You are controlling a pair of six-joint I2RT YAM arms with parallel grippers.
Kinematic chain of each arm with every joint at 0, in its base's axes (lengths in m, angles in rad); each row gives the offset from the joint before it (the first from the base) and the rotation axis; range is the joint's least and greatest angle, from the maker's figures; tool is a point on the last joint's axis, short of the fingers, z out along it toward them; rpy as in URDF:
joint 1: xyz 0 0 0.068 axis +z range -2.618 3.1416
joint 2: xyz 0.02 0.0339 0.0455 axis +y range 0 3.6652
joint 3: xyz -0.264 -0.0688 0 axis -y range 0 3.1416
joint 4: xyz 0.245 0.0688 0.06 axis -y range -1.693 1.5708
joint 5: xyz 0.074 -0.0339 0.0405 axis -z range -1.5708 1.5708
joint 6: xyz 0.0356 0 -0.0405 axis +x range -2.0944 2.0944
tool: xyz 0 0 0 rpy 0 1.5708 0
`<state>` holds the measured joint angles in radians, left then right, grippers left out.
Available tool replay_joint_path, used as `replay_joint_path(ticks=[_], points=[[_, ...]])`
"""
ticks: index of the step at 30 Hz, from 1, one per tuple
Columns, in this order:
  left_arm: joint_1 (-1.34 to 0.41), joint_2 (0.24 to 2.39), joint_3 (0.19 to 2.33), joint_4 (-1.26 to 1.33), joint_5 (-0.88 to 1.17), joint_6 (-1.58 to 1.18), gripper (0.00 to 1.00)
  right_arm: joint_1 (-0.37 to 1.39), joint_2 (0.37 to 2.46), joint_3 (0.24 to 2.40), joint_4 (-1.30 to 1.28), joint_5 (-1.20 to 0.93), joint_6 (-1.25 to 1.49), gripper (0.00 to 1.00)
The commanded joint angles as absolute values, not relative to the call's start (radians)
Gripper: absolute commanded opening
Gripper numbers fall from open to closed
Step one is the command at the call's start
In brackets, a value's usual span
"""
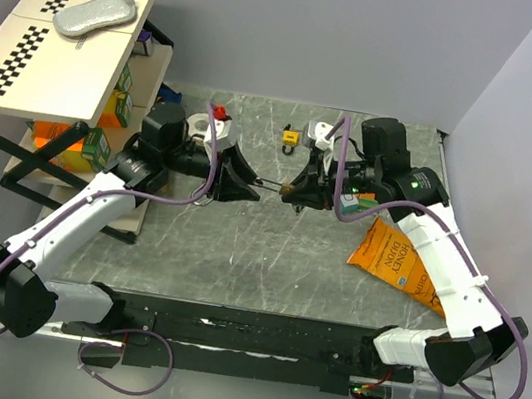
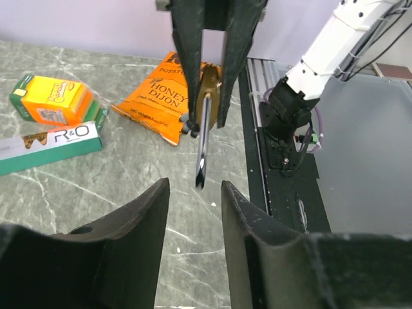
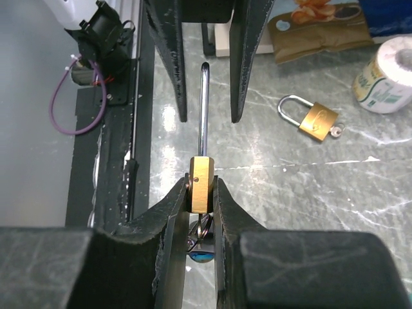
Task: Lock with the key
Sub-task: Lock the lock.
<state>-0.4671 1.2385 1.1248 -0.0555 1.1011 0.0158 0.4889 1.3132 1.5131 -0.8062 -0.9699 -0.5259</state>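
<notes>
My right gripper (image 3: 201, 188) is shut on the brass body of a padlock (image 3: 201, 180), held off the table. Its long steel shackle (image 3: 204, 106) points at my left gripper (image 2: 194, 185). A key (image 3: 203, 255) with a blue head hangs on a ring beneath the padlock, between the right fingers. The left gripper is open; the shackle tip (image 2: 200, 179) sits just at the level of its fingertips, touching neither. In the top view the two grippers face each other mid-table, left gripper (image 1: 246, 184) and right gripper (image 1: 295, 190), with the shackle (image 1: 270, 185) bridging them.
A second brass padlock (image 3: 317, 121) with its key lies on the table to the left. A small yellow padlock (image 1: 290, 139) sits at the back. An orange chips bag (image 1: 400, 263), a green box (image 2: 48, 147), a paper roll (image 3: 385, 82) and a checkered folding table (image 1: 60, 30) surround the work area.
</notes>
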Motion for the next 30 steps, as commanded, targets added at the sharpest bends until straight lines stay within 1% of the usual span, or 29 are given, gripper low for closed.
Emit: replay_joint_path(ticks=[1,4,6,7,10,11,15,19,22,23,25,26,30], points=[[-0.495,1.207,1.181,-0.094,1.097,0.083,0.45,0.505,1.33,1.583,-0.836,-0.994,-0.554,0.0],[-0.502,1.206,1.183,-0.083,1.066,0.066,0.45,0.509,1.335,1.588,-0.856,-0.992,-0.563,0.0],[-0.502,1.207,1.186,-0.077,1.055,0.061,0.42,0.512,1.333,1.585,-0.854,-0.986,-0.561,0.0],[-0.506,1.209,1.192,-0.083,1.048,0.063,0.33,0.512,1.332,1.582,-0.854,-0.985,-0.561,0.0],[-0.517,1.218,1.204,-0.115,1.043,0.084,0.18,0.515,1.335,1.582,-0.854,-0.979,-0.563,0.0],[-0.517,1.218,1.206,-0.118,1.043,0.087,0.17,0.517,1.336,1.585,-0.861,-0.976,-0.563,0.0],[-0.52,1.21,1.204,-0.109,1.04,0.083,0.23,0.518,1.345,1.589,-0.877,-0.968,-0.569,0.0],[-0.523,1.219,1.216,-0.13,1.049,0.095,0.24,0.519,1.341,1.583,-0.865,-0.963,-0.56,0.0],[-0.525,1.226,1.223,-0.138,1.057,0.1,0.18,0.518,1.345,1.586,-0.868,-0.959,-0.56,0.0],[-0.523,1.227,1.226,-0.138,1.06,0.1,0.1,0.518,1.344,1.582,-0.865,-0.956,-0.56,0.0],[-0.528,1.229,1.226,-0.135,1.068,0.097,0.03,0.518,1.344,1.58,-0.854,-0.95,-0.558,0.0],[-0.529,1.232,1.226,-0.132,1.071,0.092,0.01,0.518,1.344,1.577,-0.851,-0.953,-0.555,0.0],[-0.546,1.236,1.224,-0.114,1.063,0.068,0.01,0.52,1.347,1.574,-0.833,-0.968,-0.551,0.0]])
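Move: The left hand, its fingers part open, has the free end of the lock's shackle just between its tips; the shackle's middle lies about 2 cm to its right, level both ways. The right hand already grips the brass lock body, and that same shackle middle is some 4 cm to its left and 1 cm lower. From the left hand, a second padlock lies about 11 cm ahead, 12 cm left and the paper roll about 30 cm ahead, 19 cm left, both on the table some 25 cm below. Easing back and to the right, then slightly up, about 1 cm each way, the left hand comes a little nearer the lock body. Its fingers narrow, slacken briefly and then shut, pinching the free end of the shackle. The right hand keeps its grip on the lock body and sinks about 1 cm. ##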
